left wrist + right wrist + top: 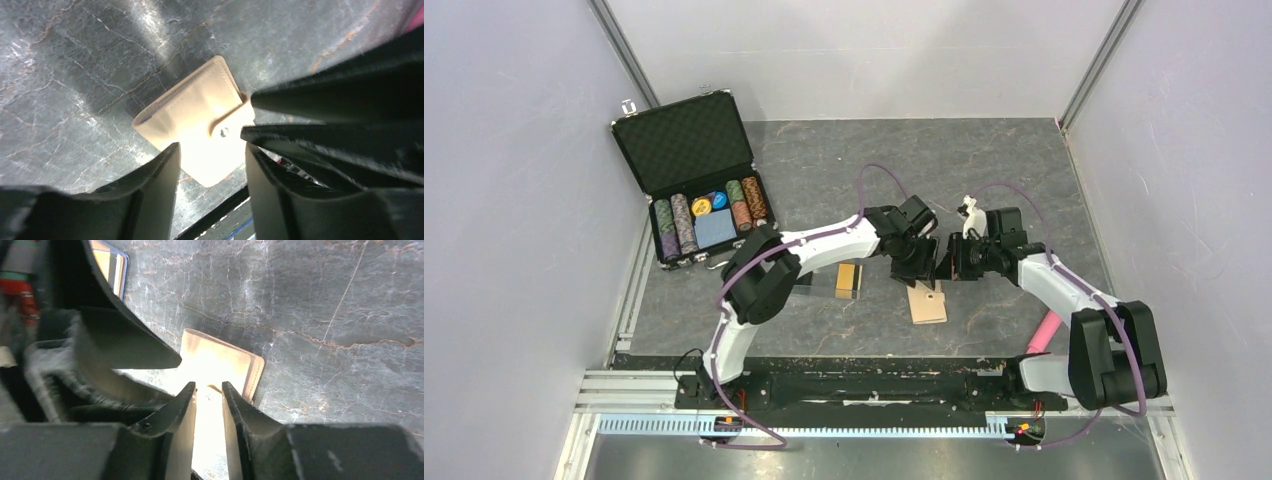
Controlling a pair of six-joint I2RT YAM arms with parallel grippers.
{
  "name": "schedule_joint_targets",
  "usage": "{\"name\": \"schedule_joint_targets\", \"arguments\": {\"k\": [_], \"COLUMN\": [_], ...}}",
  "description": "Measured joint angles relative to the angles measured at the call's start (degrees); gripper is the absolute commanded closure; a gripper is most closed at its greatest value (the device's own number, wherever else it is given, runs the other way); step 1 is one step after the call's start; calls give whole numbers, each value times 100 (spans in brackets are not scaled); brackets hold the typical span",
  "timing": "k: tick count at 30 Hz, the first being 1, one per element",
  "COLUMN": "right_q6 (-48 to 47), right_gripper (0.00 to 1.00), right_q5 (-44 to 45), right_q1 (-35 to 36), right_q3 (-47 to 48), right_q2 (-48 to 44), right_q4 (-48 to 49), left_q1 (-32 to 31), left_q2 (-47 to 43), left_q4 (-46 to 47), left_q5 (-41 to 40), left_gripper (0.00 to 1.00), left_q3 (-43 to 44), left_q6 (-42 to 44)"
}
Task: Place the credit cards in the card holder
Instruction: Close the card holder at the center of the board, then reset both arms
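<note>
The tan card holder point(927, 302) lies folded shut on the dark mat, its snap tab point(225, 131) fastened. One gold-orange credit card point(848, 280) lies to its left; the right wrist view shows the card point(112, 265) at its top left edge. My left gripper point(921, 272) hovers just above the holder's far end, open, with nothing between its fingers point(165, 170). Close beside it on the right, my right gripper point(946, 268) stands open by a narrow gap, empty, over the card holder point(220, 365).
An open black foam-lined case point(694, 180) with stacks of poker chips stands at the back left. A clear plastic sleeve point(814, 288) lies by the gold card. A small white part point(970, 212) sits on the right gripper. A pink item point(1046, 330) lies by the right arm's base.
</note>
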Motion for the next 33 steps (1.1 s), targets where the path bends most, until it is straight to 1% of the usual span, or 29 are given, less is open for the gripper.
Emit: {"name": "schedule_joint_targets", "arguments": {"k": [1, 2, 5, 8, 11, 13, 14, 18, 20, 25, 29, 31, 33], "right_q6": [15, 33, 79, 118, 190, 247, 289, 470, 577, 737, 741, 699, 619], "right_gripper": [60, 54, 35, 19, 9, 4, 2, 2, 2, 2, 2, 2, 2], "right_q5": [9, 13, 81, 107, 74, 7, -42, -229, -302, -415, -348, -175, 170], "right_q1": [-17, -46, -201, -328, -450, -584, -680, -1034, -1163, -1228, -1228, -1231, -1233], "right_q3": [0, 0, 0, 0, -2, -7, -24, -195, -302, -407, -407, -407, -407], "right_q2": [-37, -68, -179, -310, -444, -507, -533, -643, -684, -691, -713, -769, -907], "right_q4": [9, 22, 76, 127, 179, 232, 284, 474, 560, 662, 715, 667, 592], "left_q1": [4, 17, 94, 267, 634, 946, 1141, 1921, 2293, 2857, 3294, 3497, 3626], "left_q2": [-94, -199, -557, -990, -1580, -1958, -2162, -2885, -3198, -3790, -4225, -4461, -4706], "left_q4": [31, 85, 280, 809, 1639, 2184, 2496, 3276, 3484, 3783, 3626, 3250, 2855], "left_q5": [-22, -31, -15, 74, 293, 411, 476, 579, 588, 590, 498, 225, -227], "left_gripper": [20, 1, 0, 0, 0, 0, 0, 0, 0, 0, 0, 0, 0], "left_q3": [-52, -111, -393, -868, -1633, -2127, -2391, -3147, -3355, -3740, -4140, -4238, -4249], "left_q6": [9, 26, 116, 92, -153, -376, -501, -922, -1067, -1207, -1180, -1016, -671]}}
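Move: The closed card holder lies under both hands: its middle is about 3 cm back of the left hand point and 4 cm below it, neither left nor right. From the right hand it is roughly 4 cm back, 2 cm to the left and 5 cm lower. On the table, counted from the left hand, the orange card in the clear tray is some 17 cm left and 1 cm ahead, and the chip case about 46 cm left and 15 cm ahead. The left hand, already above the holder, spreads its half-open fingers fully as it rises almost straight up, then sweeps left and forward above the far side of the clear tray towards the chip case, ending about 25 cm left, 13 cm forward and 13 cm higher, with a counter-clockwise turn of some 40 degrees. The right hand opens wide from a narrow gap and backs off to the right, also easing a little forward and up, turning slightly clockwise. ##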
